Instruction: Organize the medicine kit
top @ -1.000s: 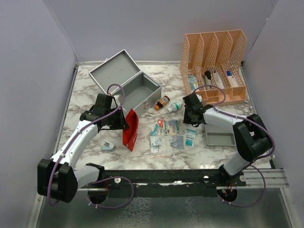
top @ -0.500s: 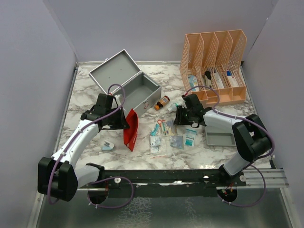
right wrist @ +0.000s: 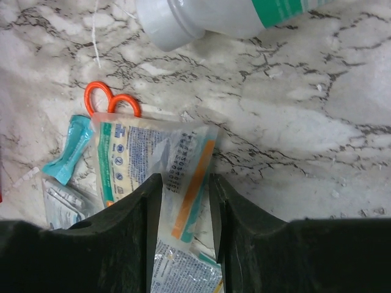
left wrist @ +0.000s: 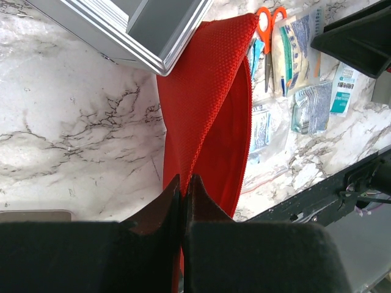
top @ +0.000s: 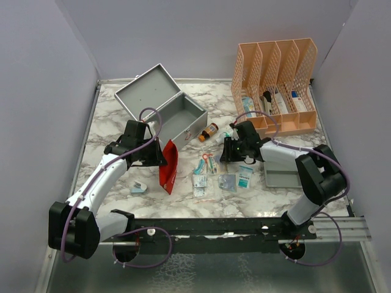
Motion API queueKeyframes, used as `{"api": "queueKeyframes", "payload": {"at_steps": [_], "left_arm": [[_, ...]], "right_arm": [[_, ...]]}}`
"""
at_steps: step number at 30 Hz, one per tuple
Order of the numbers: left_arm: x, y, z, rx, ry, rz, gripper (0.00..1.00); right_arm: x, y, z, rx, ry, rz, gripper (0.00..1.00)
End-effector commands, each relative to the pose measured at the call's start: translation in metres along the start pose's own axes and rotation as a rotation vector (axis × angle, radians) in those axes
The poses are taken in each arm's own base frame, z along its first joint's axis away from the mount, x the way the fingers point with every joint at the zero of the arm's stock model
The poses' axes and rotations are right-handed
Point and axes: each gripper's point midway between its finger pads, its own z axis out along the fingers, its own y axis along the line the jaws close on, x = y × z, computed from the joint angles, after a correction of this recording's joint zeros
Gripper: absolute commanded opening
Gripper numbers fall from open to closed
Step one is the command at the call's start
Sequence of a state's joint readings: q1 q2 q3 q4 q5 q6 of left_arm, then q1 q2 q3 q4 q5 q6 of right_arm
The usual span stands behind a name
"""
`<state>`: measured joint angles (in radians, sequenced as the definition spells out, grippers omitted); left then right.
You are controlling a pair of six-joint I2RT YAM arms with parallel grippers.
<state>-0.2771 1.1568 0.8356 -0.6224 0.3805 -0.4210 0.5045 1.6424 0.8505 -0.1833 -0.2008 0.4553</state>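
Note:
The medicine kit (top: 183, 119), a grey metal box, stands open at the back left, its lid (top: 145, 90) tipped back. One corner of the medicine kit (left wrist: 156, 43) shows in the left wrist view. My left gripper (top: 160, 160) is shut on the edge of a red mesh pouch (top: 168, 170) that hangs just in front of the box. In the left wrist view the pouch (left wrist: 208, 110) runs up from the left gripper (left wrist: 184, 182). My right gripper (top: 225, 154) is open and low over a clear packet (right wrist: 153, 152) with an orange stripe. That packet lies flat between the right gripper (right wrist: 186, 183) fingers.
An orange mesh organizer (top: 278, 79) stands at the back right, a shallow grey tray (top: 283, 178) in front of it. A white bottle (right wrist: 208, 18), a brown bottle (top: 209, 131), orange scissors (right wrist: 110, 101) and several small packets (top: 244, 177) lie mid-table. A small item (top: 138, 187) lies at the left.
My right gripper has moved left from beside the white bottle to over the packets, and its fingers have spread. The left arm and the red pouch have stayed put.

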Motion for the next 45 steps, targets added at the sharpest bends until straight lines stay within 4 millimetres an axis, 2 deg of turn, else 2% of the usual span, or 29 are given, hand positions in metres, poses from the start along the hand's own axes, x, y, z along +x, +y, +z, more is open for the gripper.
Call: {"api": "queueKeyframes", "payload": {"at_steps": [1, 6, 11, 16, 19, 25, 28, 40, 43, 45], "left_arm": [[-0.003, -0.003, 0.002, 0.006, -0.012, 0.006, 0.0], [-0.002, -0.003, 0.002, 0.007, -0.01, 0.007, 0.0], [-0.003, -0.003, 0.002, 0.008, -0.011, 0.007, 0.0], [-0.004, -0.004, 0.002, 0.009, -0.014, 0.01, 0.0], [-0.006, -0.005, 0.002, 0.01, -0.02, 0.011, 0.0], [-0.012, -0.007, 0.001, 0.013, -0.044, 0.016, 0.0], [-0.014, -0.009, 0.001, 0.017, -0.054, 0.019, 0.0], [-0.016, -0.011, 0.001, 0.028, -0.068, 0.028, 0.0], [-0.015, -0.011, 0.001, 0.03, -0.068, 0.029, 0.0], [-0.015, -0.012, 0.001, 0.034, -0.071, 0.033, 0.0]], "right_arm": [[0.008, -0.002, 0.012, -0.007, 0.042, -0.011, 0.37], [0.014, -0.002, 0.017, 0.005, 0.064, -0.014, 0.25], [0.008, -0.001, 0.013, 0.041, 0.033, -0.011, 0.03], [-0.009, 0.01, -0.004, 0.057, -0.045, -0.013, 0.01], [-0.024, 0.023, -0.02, 0.044, -0.11, -0.019, 0.01], [-0.052, 0.065, -0.06, -0.041, -0.24, -0.033, 0.01], [-0.059, 0.09, -0.079, -0.095, -0.276, -0.041, 0.01], [-0.065, 0.213, -0.14, -0.442, -0.311, 0.017, 0.01], [-0.066, 0.24, -0.148, -0.523, -0.314, 0.063, 0.01], [-0.065, 0.252, -0.147, -0.535, -0.31, 0.092, 0.01]]}}
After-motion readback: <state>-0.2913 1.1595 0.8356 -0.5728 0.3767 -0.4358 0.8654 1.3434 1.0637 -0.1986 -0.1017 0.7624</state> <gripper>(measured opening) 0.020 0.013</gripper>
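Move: The right hand, open and almost down on the marble, has the gauze bag's middle about 3 cm to its left and a centimetre below, with the bag's near-right edge between its fingers. The scissors lie some 8 cm left and 1 cm back, the white bottle about 12 cm straight ahead, and the grey wipes packet about 9 cm straight back. From the left hand, the gauze bag lies some 23 cm right, 1 cm forward and 11 cm below. The right hand settles barely a centimetre down and to the left while its fingers shut on the right edge of the gauze bag, pinching the clear plastic. After a brief hold it lifts the bag some 20 cm, swinging about 13 cm left and 5 cm back towards the red pouch that the left hand still holds up, the wrist tilting roughly 25 degrees so the fingers point flatter, out to the left. ##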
